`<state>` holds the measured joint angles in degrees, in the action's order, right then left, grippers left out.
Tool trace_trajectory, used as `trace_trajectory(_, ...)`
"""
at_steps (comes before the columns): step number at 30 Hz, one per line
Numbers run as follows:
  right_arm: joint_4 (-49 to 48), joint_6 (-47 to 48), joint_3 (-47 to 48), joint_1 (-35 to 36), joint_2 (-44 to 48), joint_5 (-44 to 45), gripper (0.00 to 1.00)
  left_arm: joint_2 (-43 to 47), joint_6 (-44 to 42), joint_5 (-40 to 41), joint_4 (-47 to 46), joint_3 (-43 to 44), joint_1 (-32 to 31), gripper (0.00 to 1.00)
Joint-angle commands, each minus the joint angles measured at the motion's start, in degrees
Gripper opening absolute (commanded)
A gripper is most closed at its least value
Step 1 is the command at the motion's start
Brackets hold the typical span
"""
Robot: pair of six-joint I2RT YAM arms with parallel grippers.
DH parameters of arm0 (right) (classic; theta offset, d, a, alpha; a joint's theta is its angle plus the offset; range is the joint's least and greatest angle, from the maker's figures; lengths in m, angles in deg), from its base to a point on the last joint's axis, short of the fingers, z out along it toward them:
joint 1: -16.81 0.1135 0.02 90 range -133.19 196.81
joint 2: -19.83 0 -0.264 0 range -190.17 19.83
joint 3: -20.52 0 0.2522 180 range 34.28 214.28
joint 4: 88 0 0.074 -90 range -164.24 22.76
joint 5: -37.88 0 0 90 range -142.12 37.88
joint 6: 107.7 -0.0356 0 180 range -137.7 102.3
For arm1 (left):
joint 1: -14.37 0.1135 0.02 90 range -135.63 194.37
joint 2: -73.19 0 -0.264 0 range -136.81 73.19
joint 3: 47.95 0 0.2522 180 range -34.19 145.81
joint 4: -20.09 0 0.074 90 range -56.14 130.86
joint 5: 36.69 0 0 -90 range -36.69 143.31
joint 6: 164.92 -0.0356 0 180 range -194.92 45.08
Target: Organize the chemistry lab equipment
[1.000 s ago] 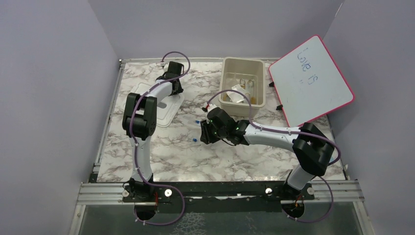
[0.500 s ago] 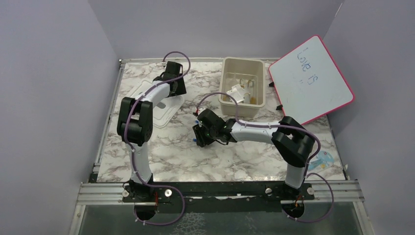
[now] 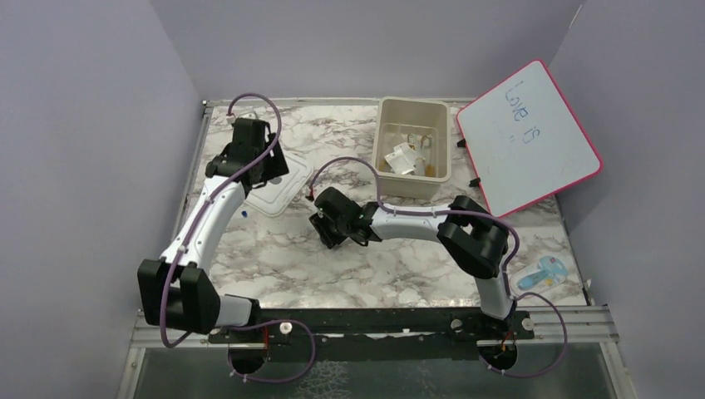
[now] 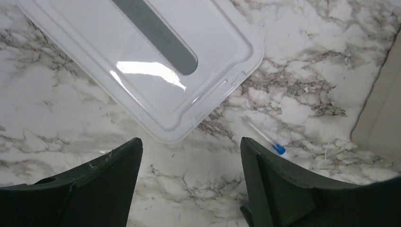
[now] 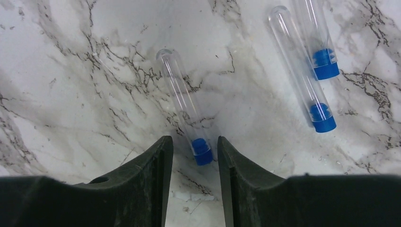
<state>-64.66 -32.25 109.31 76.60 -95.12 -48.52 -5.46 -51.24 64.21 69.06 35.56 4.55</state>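
Observation:
Three clear tubes with blue caps lie on the marble in the right wrist view. One tube [image 5: 185, 106] points toward my right gripper [image 5: 195, 142], which is open; its blue cap [image 5: 202, 151] sits between the fingertips without touching either. The other two tubes [image 5: 300, 71] lie side by side at the upper right. My left gripper [image 4: 189, 146] is open over bare marble just below a corner of the white lid [image 4: 142, 56]; a thin blue-tipped tube [image 4: 265, 138] lies by its right finger. From above, the left gripper [image 3: 252, 156] hangs over the lid and the right gripper [image 3: 324, 223] is mid-table.
The beige tub [image 3: 385, 141] stands at the back centre with packets [image 3: 405, 156] inside. The pink-framed whiteboard [image 3: 528, 137] leans at the back right. A bagged blue item [image 3: 542, 273] lies near the right arm's base. The tub's wall [image 4: 383, 109] shows at the left wrist view's right edge.
The left arm swung out to the left, carrying its gripper leftward over the lid while it opened wider. The right gripper slid left across the table toward the tubes.

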Motion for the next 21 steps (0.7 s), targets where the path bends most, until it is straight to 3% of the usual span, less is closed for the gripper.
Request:
trace_trajectory(1, 2.3, 4.5, 1.2, 0.8, -3.4, 6.4, 0.41, 6.1, 5.5, -1.1, 8.8, -6.9, 0.0, 0.8)
trace_trajectory(7, -2.4, 4.3, -1.3, 0.8, -1.0, 8.8, 0.22, 13.2, 13.3, -1.8, 13.9, -15.8, 0.0, 0.81)
trace_trajectory(12, -4.7, 2.2, -3.1, 0.8, 0.6, 8.0, 0.12, 15.4, 20.2, 4.8, 14.4, -20.6, 0.0, 0.81)
trace_trajectory(21, -8.6, -0.7, -7.4, 0.8, 5.4, 8.0, 0.09, 14.5, 27.4, 12.8, 12.1, -26.0, -0.1, 0.81)
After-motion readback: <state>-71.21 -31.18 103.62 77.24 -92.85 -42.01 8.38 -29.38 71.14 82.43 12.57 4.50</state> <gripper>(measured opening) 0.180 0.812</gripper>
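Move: The right hand's test tube lies nearly under its fingertips, cap about 1 cm ahead, middle some 3 cm forward, 3 cm left and 1 cm below; two more capped tubes lie together about 12 cm ahead and 1 cm left of the hand. From the left hand, the clear rack is roughly 8 cm back, 12 cm left and 15 cm down, the white lid's middle 9 cm ahead, 5 cm left and 18 cm down. The right hand, already low at the table, eases about 1.5 cm forward and shuts its half-open fingers on the blue cap of the nearest test tube, pinching it from both sides with the fingertips tilting up slightly, then keeps its grip while drawing back a little and to the right at the same height. Meanwhile the empty left hand, fingers staying wide open, swings back about 14 cm and down 10 cm, with a slight drift left late on, away from the lid towards the clear rack, tipping its fingers further down and turning some 20 degrees counter-clockwise. ##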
